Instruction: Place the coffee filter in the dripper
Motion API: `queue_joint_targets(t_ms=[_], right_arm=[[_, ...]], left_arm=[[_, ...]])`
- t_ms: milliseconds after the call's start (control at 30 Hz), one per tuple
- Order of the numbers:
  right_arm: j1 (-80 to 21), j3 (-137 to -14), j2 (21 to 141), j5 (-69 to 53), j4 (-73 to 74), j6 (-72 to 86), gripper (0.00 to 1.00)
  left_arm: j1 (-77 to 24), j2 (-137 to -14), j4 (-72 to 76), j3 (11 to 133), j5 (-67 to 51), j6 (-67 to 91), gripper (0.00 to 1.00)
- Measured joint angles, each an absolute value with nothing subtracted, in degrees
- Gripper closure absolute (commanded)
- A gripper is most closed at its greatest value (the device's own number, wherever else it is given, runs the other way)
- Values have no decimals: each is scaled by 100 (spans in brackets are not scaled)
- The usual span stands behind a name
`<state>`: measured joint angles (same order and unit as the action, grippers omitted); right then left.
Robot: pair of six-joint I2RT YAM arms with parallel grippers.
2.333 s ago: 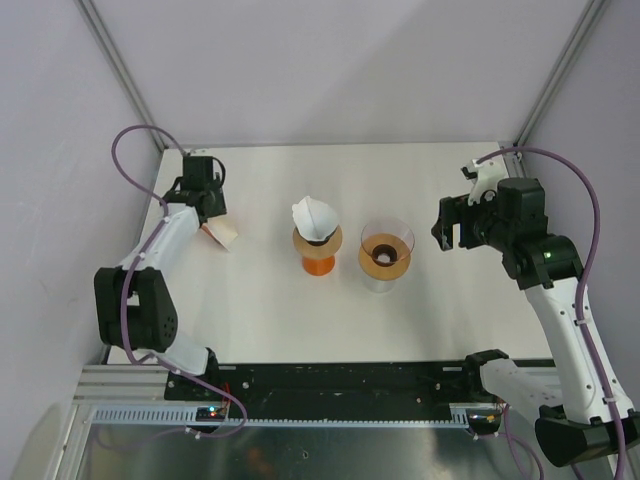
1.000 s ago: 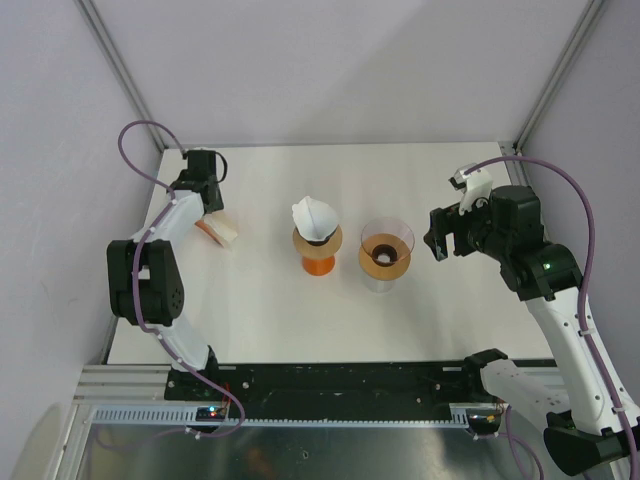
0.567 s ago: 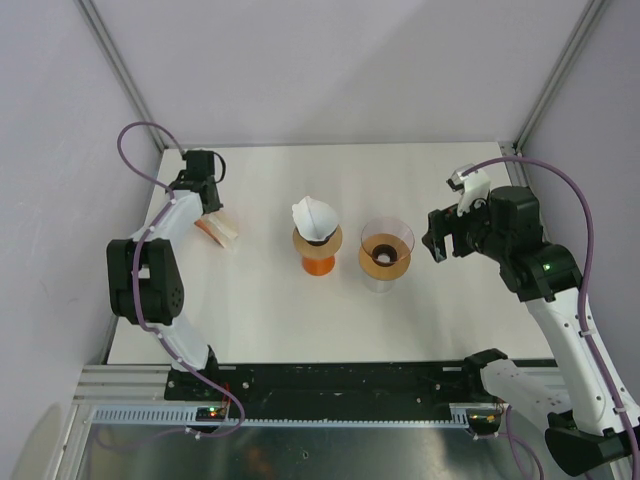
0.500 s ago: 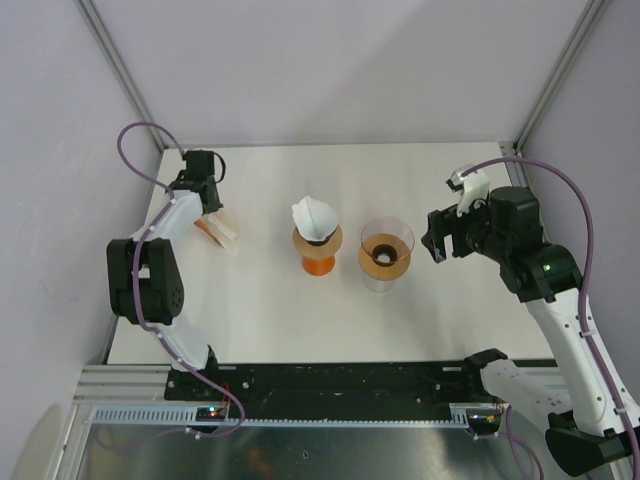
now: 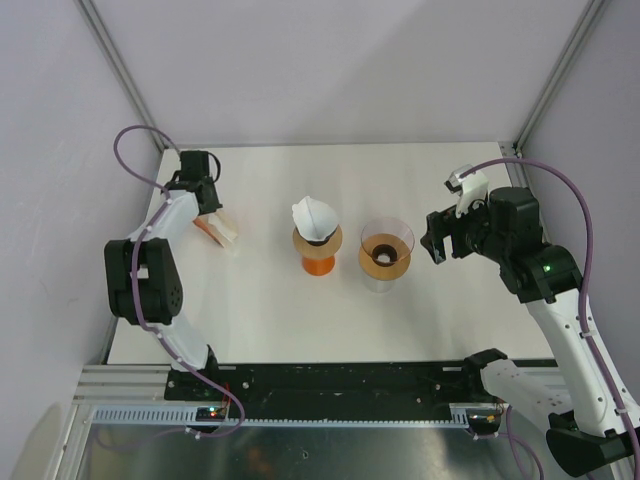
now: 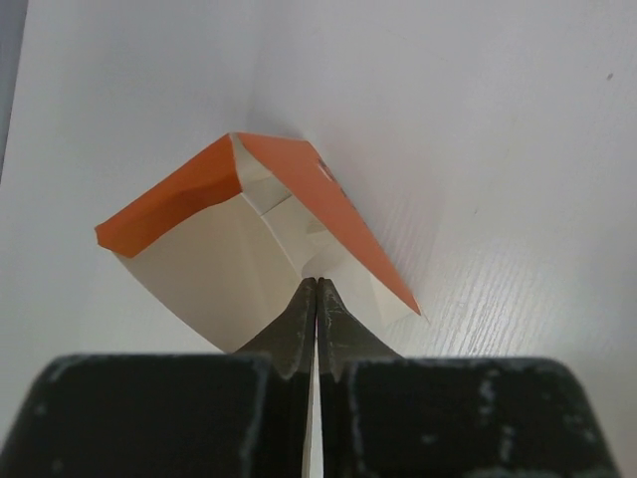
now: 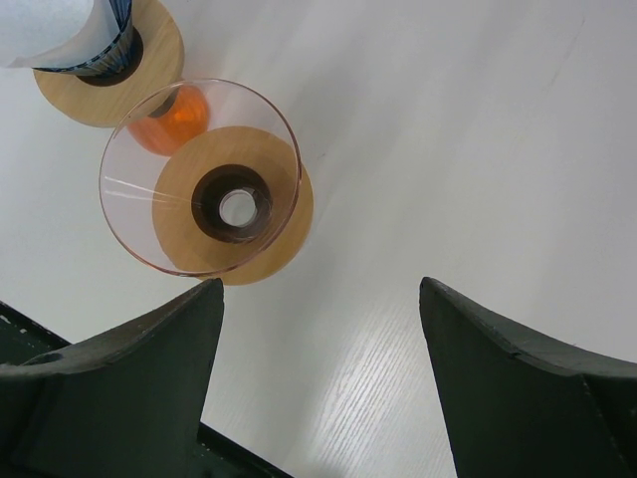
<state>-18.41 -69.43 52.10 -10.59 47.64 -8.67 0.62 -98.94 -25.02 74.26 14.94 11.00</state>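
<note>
The orange and cream filter box (image 6: 184,194) lies open on the table at the far left (image 5: 221,228). My left gripper (image 6: 317,283) is shut at its mouth, and a thin pale edge of a coffee filter shows pinched between the fingers; from above the left gripper (image 5: 208,205) sits at the box's far end. The empty glass dripper (image 5: 386,250) with its wooden collar stands mid-table (image 7: 199,179). My right gripper (image 7: 320,287) hangs open just right of it (image 5: 437,240), holding nothing.
An orange stand with a wooden collar (image 5: 317,250) stands left of the glass dripper and carries a white paper cone (image 5: 315,216), also at the right wrist view's top left corner (image 7: 55,30). Cage posts and walls close the back and sides.
The left gripper's fingers have closed at the box mouth. The right arm has crept slightly left toward the glass dripper. The drippers have not moved.
</note>
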Motion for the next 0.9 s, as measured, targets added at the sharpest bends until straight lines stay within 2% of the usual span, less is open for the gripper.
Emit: queue_joint_targets(t_ms=[300,900], right_arm=[[-1855,-6943,5212,-1057,4764,-869,16],[-1914,-6973,5284,-1396,4475,-545,18]], left_arm=[[191,-9491,-2585,7341,1162,1186,100],[228,-7773,-2696,6960,676,1199,100]])
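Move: The clear dripper, where the filter is to go, stands about 45 cm to the right of the left hand and some 13 cm back, roughly at its height. The filter box lies just below that hand, about 2 cm ahead, 1 cm left and 6 cm down. The blue dripper, already lined, is some 28 cm right and 9 cm back. From the right hand, the clear dripper is about 4 cm ahead, 8 cm left and 16 cm below. Keeping the edge of a white paper filter pinched in its shut fingertips, the left hand draws it up from the open filter box, rising about 11 cm and easing back some 4 cm, the fingers tipping about 15 degrees up towards the front. The right hand, open and empty, waits, then late on drifts some 2 cm left and slightly up towards the clear dripper. ##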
